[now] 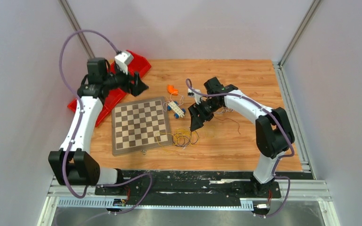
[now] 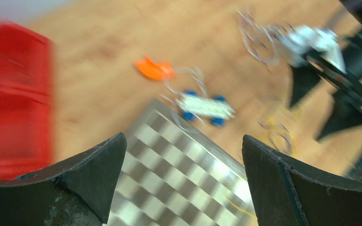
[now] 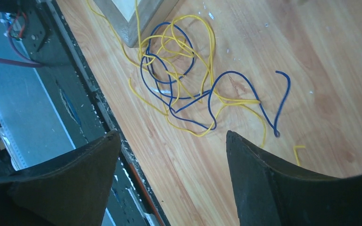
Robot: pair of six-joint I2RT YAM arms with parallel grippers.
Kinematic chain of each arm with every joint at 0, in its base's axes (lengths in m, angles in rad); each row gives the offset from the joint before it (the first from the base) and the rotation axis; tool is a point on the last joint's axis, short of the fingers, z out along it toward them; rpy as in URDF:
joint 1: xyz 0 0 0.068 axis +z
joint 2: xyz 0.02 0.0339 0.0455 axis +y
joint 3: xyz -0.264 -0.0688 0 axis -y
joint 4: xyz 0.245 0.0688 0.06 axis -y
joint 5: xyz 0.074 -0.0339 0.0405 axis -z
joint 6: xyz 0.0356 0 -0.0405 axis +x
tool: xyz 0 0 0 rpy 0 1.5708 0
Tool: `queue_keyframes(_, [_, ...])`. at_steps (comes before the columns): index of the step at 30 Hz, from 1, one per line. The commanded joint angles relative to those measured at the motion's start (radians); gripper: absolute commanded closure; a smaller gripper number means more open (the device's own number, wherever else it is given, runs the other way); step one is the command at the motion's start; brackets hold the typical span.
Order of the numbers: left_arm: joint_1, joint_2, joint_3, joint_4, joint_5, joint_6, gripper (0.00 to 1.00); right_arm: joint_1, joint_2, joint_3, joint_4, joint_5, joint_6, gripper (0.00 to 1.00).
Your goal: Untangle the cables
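Note:
A tangle of thin yellow and blue-purple cables [image 1: 181, 138] lies on the wooden table, off the chessboard's near right corner. The right wrist view shows these cables [image 3: 184, 75] as overlapping loops, with one blue end trailing right. My right gripper [image 1: 195, 120] [image 3: 172, 136] hovers just above and right of the tangle, open, with nothing between its fingers. A thin dark strand [image 1: 233, 121] lies to its right. Pale wires [image 1: 178, 99] curl around a small wheeled block. My left gripper [image 1: 139, 84] [image 2: 184, 141] is raised at the far left by the red bin, wide open and empty.
A chessboard [image 1: 140, 125] [image 2: 179, 165] lies left of centre. A red bin [image 1: 139, 63] [image 2: 14, 99] sits at the far left. A white-and-blue wheeled block [image 1: 175, 108] [image 2: 205, 106] and an orange piece [image 1: 171, 89] [image 2: 153, 69] lie behind the tangle. The table's front edge [image 3: 99, 113] runs close to the cables.

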Motion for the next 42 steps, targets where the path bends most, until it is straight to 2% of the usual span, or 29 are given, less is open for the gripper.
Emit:
queue_keyframes(1, [-0.098, -0.092, -0.257, -0.084, 0.144, -0.003, 0.01, 0.026, 0.057, 0.019, 0.049, 0.051, -0.006, 0.21])
queue_keyframes(7, [-0.277, -0.203, -0.484, -0.057, 0.115, 0.209, 0.09, 0.023, 0.105, 0.014, 0.053, 0.077, 0.000, 0.29])
queue_keyframes(12, [-0.406, -0.233, -0.598, -0.066, 0.005, 0.545, 0.15, 0.015, 0.110, -0.018, 0.052, 0.081, -0.001, 0.34])
queue_keyframes(14, [-0.426, -0.224, -0.623, -0.038, -0.044, 0.556, 0.19, 0.011, 0.106, -0.021, 0.052, 0.075, 0.005, 0.34])
queue_keyframes(17, [-0.428, -0.177, -0.597, -0.017, -0.118, 0.442, 0.27, 0.010, 0.084, -0.025, 0.051, 0.068, 0.016, 0.35])
queue_keyframes(19, [-0.428, -0.128, -0.558, -0.064, -0.167, 0.359, 0.32, 0.009, 0.058, -0.031, 0.050, 0.064, 0.023, 0.35])
queue_keyframes(23, [-0.412, -0.079, -0.524, -0.142, -0.157, 0.163, 0.32, 0.007, -0.016, -0.046, 0.047, 0.059, 0.050, 0.35])
queue_keyframes(28, [-0.392, -0.068, -0.542, -0.142, -0.156, -0.040, 0.29, 0.007, -0.125, -0.086, 0.086, -0.016, 0.084, 0.34])
queue_keyframes(33, [-0.308, -0.001, -0.592, -0.120, -0.122, -0.262, 0.29, 0.015, -0.065, -0.081, 0.090, -0.069, 0.102, 0.34])
queue_keyframes(38, [-0.294, 0.019, -0.645, -0.014, -0.056, -0.322, 0.29, 0.034, 0.030, -0.043, 0.104, -0.107, 0.109, 0.38])
queue_keyframes(42, [-0.294, 0.073, -0.653, 0.061, 0.025, -0.368, 0.34, 0.035, 0.092, -0.015, 0.142, -0.122, 0.135, 0.44])
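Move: The yellow cable's loose loop, lying over the chessboard's near right corner, is about 18 cm back, 8 cm to the right and 26 cm below my left hand. The yellow-blue tangle is 9 cm right of that loop, level with it; the chessboard's middle is 5 cm farther out and 7 cm left of it. From my right hand the tangle lies some 4 cm back, 4 left, 10 down; the toy car, 7 ahead, 7 left, 9 down. I bring my left hand down some 24 cm and back about 18 cm, drifting right, towards the yellow loop at the chessboard's corner, tipping the fingers down about 50 degrees and narrowing them by a third. My right hand hovers by the tangle, dipping about 5 cm, rising, then sinking again, its fingers partly closing; neither hand grips anything. ##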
